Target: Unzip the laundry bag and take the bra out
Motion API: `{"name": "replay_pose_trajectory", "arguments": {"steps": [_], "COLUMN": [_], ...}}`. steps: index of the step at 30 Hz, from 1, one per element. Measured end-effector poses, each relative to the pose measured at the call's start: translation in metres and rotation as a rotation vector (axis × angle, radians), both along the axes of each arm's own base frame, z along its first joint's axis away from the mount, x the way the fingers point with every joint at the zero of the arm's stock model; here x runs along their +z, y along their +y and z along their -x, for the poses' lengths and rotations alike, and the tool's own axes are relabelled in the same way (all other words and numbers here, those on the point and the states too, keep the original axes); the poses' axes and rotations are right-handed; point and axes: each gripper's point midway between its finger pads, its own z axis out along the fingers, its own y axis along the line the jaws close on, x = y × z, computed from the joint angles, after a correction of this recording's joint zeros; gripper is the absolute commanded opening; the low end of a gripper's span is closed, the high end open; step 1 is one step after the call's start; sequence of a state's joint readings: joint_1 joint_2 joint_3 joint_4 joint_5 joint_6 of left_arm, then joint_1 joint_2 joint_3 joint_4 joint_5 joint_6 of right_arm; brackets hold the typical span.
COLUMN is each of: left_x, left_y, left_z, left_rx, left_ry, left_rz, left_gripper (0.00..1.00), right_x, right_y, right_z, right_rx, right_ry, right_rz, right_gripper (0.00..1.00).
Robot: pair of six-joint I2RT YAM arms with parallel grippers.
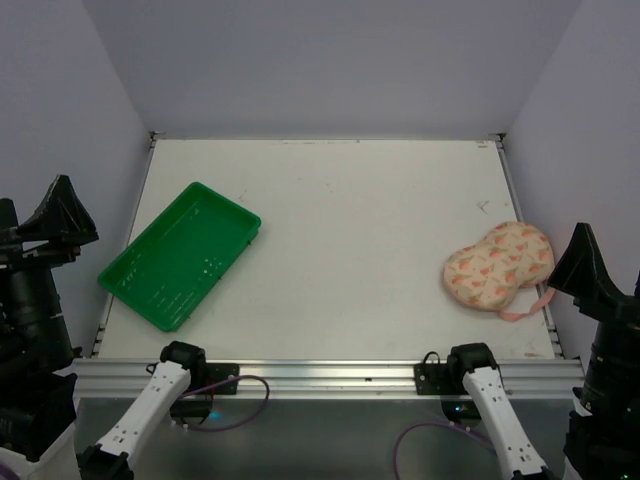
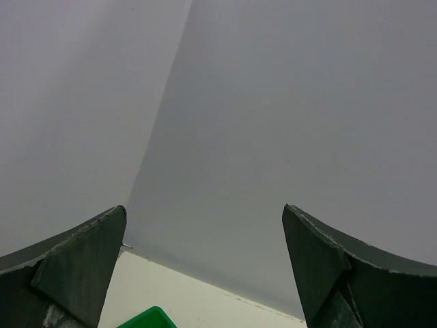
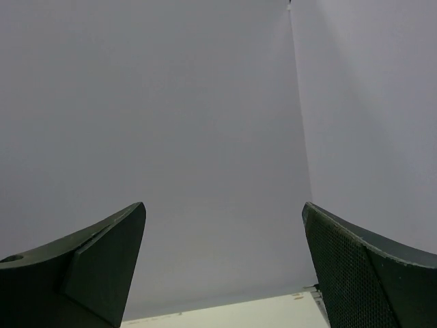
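The laundry bag, a peanut-shaped cream-peach pouch with a red-pink print, lies flat at the table's right edge. Its pink loop strap trails toward the front. It looks zipped shut, and the bra is hidden. My left gripper is raised off the table's left side, far from the bag. In its wrist view the left gripper is open and holds nothing. My right gripper hovers just right of the bag, beyond the table edge. Seen from the right wrist, the right gripper stands open and empty, facing the back wall.
A green plastic tray sits angled at the front left of the white table; its corner shows in the left wrist view. Grey walls enclose the table at the back and both sides. An aluminium rail runs along the front edge.
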State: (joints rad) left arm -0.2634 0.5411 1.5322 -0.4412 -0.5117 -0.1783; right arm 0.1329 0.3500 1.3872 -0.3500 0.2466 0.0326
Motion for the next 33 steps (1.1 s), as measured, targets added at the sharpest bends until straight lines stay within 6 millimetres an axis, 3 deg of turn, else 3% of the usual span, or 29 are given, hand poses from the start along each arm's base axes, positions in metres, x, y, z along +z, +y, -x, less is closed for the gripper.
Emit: {"name": "replay_pose_trajectory", "arguments": {"steps": [8,11,15,19,21,24,29,31,33], "left_x": [0.002,-0.002,-0.019,-0.056,-0.079,-0.132,-0.241,-0.282,-0.309], "left_y": [0.000,-0.002,-0.009,-0.025,-0.037,-0.062,-0.103,-0.114,-0.122], "left_z": [-0.001,-0.006,-0.026,-0.065,-0.090,-0.135,-0.181,-0.182,-0.179], "left_rx": [0.000,-0.002,-0.014,-0.050,-0.083,-0.154,-0.302,-0.354,-0.397], "left_ry": [-0.013,-0.006,0.044,0.159,0.233,0.394,0.691,0.782,0.840], "left_rz": [0.005,0.005,0.002,-0.015,-0.025,-0.046,-0.054,-0.042,-0.027], "left_gripper": [1.00,1.00,1.00,1.00,1.00,1.00,1.00,1.00,1.00], "right_x": [-0.008,-0.021,-0.058,-0.121,-0.169,-0.254,-0.369,-0.404,-0.433], "right_y": [0.000,-0.001,-0.002,0.002,0.005,0.006,-0.023,-0.036,-0.041], "right_z": [-0.004,-0.018,-0.055,-0.117,-0.152,-0.190,-0.212,-0.210,-0.209], "right_rx": [0.001,0.000,-0.003,-0.021,-0.046,-0.127,-0.310,-0.387,-0.440], "right_ry": [-0.005,0.037,0.170,0.397,0.554,0.823,1.170,1.261,1.344], "right_rz": [-0.007,-0.038,-0.133,-0.235,-0.287,-0.356,-0.528,-0.627,-0.709], "right_gripper": [0.99,0.99,0.99,0.99,0.99,0.99,0.99,0.99,0.99]}}
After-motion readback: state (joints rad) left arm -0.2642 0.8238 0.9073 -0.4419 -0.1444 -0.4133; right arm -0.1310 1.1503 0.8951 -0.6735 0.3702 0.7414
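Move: The laundry bag lies about 26 cm ahead of the right hand, 11 cm to its right and some 55 cm below, with its pink strap about 15 cm ahead and 17 cm right of the hand, on the table. From the left hand the laundry bag is roughly 79 cm to the right, 21 cm ahead and 55 cm lower; the green tray lies some 24 cm ahead of that hand, 4 cm left and 56 cm down. Down towards the laundry bag's nearer lobe swoops the right hand, dropping some 43 cm and reaching 21 cm forward, the last part nearly straight down, while its raised fingers tip steeply down and swing to its right. The left hand also descends, about 31 cm, going forward and then right beside the green tray and tipping down some 50 degrees. Both grippers stay wide open, touching nothing. ##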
